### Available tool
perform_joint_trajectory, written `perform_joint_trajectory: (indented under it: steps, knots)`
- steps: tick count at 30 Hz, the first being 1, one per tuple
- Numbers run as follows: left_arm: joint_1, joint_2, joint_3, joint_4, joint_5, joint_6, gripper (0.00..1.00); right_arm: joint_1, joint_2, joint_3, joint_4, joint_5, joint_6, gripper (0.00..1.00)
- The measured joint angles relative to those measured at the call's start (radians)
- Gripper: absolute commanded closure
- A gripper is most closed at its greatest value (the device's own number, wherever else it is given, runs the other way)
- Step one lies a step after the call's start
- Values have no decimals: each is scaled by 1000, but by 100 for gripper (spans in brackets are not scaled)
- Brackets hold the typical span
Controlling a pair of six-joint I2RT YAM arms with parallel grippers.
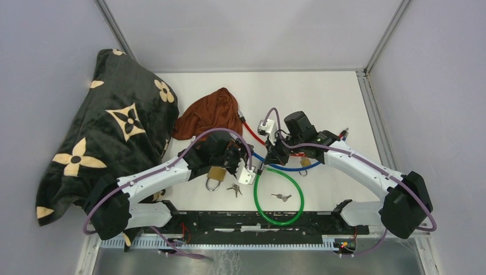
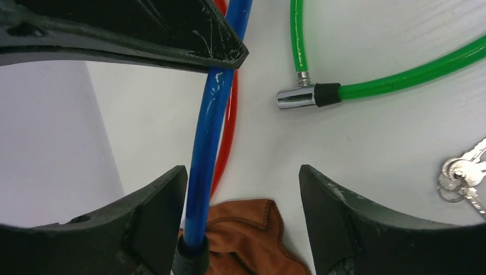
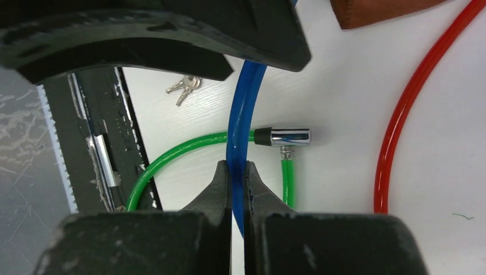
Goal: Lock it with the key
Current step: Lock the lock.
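A blue cable lock (image 1: pixel 292 168) runs between both grippers at the table's middle. My right gripper (image 3: pixel 236 166) is shut on the blue cable (image 3: pixel 240 126), which is pinched between its fingertips; from above this gripper (image 1: pixel 274 153) sits just right of the left one. My left gripper (image 2: pixel 242 172) stands open around the same blue cable (image 2: pixel 206 143), which passes close to its left finger (image 2: pixel 155 223) and ends in a black collar (image 2: pixel 192 258). One key bunch (image 1: pixel 234 189) lies by a brass padlock (image 1: pixel 215 175); another key bunch (image 1: pixel 281 197) lies inside the green loop.
A green cable loop (image 1: pixel 281 197) with a chrome end (image 2: pixel 295 97) lies near the front rail (image 1: pixel 258 220). A red cable (image 1: pixel 252 133) and an orange-brown cloth (image 1: pixel 209 114) lie behind. A dark flowered blanket (image 1: pixel 109 132) fills the left side. A second brass padlock (image 1: pixel 305 162) sits under the right arm.
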Motion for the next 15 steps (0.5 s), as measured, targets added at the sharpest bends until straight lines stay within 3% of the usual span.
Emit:
perform_joint_trajectory:
  steps: [5, 7, 8, 9, 10, 11, 13, 15]
  knots:
    - [-26, 25, 1, 45, -57, 48, 53, 25, -39, -19, 6, -39, 2, 100]
    - [-37, 31, 1, 66, -70, 48, 71, 34, -42, -19, 8, -47, 1, 100]
    - [-43, 34, 1, 77, -77, 48, 87, 37, -42, -19, 9, -50, 1, 100]
    - [-50, 36, 1, 93, -89, 48, 96, 39, -42, -19, 10, -55, 0, 100]
    - [-56, 38, 1, 105, -95, 48, 98, 41, -42, -19, 10, -57, 0, 98]
    - [-60, 38, 0, 107, -104, 47, 98, 41, -44, -19, 10, -54, -1, 87]
    - [-65, 38, -2, 126, -121, 34, 98, 40, -51, -19, 11, -36, 0, 51]
    - [-67, 37, -3, 162, -143, -25, 98, 40, -71, -19, 24, 7, 1, 31]
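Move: The blue lock cable, pinched by the right fingers, runs on between the open left fingers, about 1 cm ahead of the left hand. From the right hand, that stretch is some 6 cm left and 3 cm ahead. The green lock's metal head is about 12 cm below the left hand, 4 cm back and 4 cm right of it; the brass padlock lies at similar depth, 8 cm back and 11 cm left. The blue cable changes hands in the air: the left fingers, wide open around it near its black end cap, close and pinch it as the left hand eases right, forward and up, about 3 cm in all. The right hand first draws back some 2 cm, rising and drifting left with its grip kept, then comes forward nearly 1 cm as its fingers open and let go. ##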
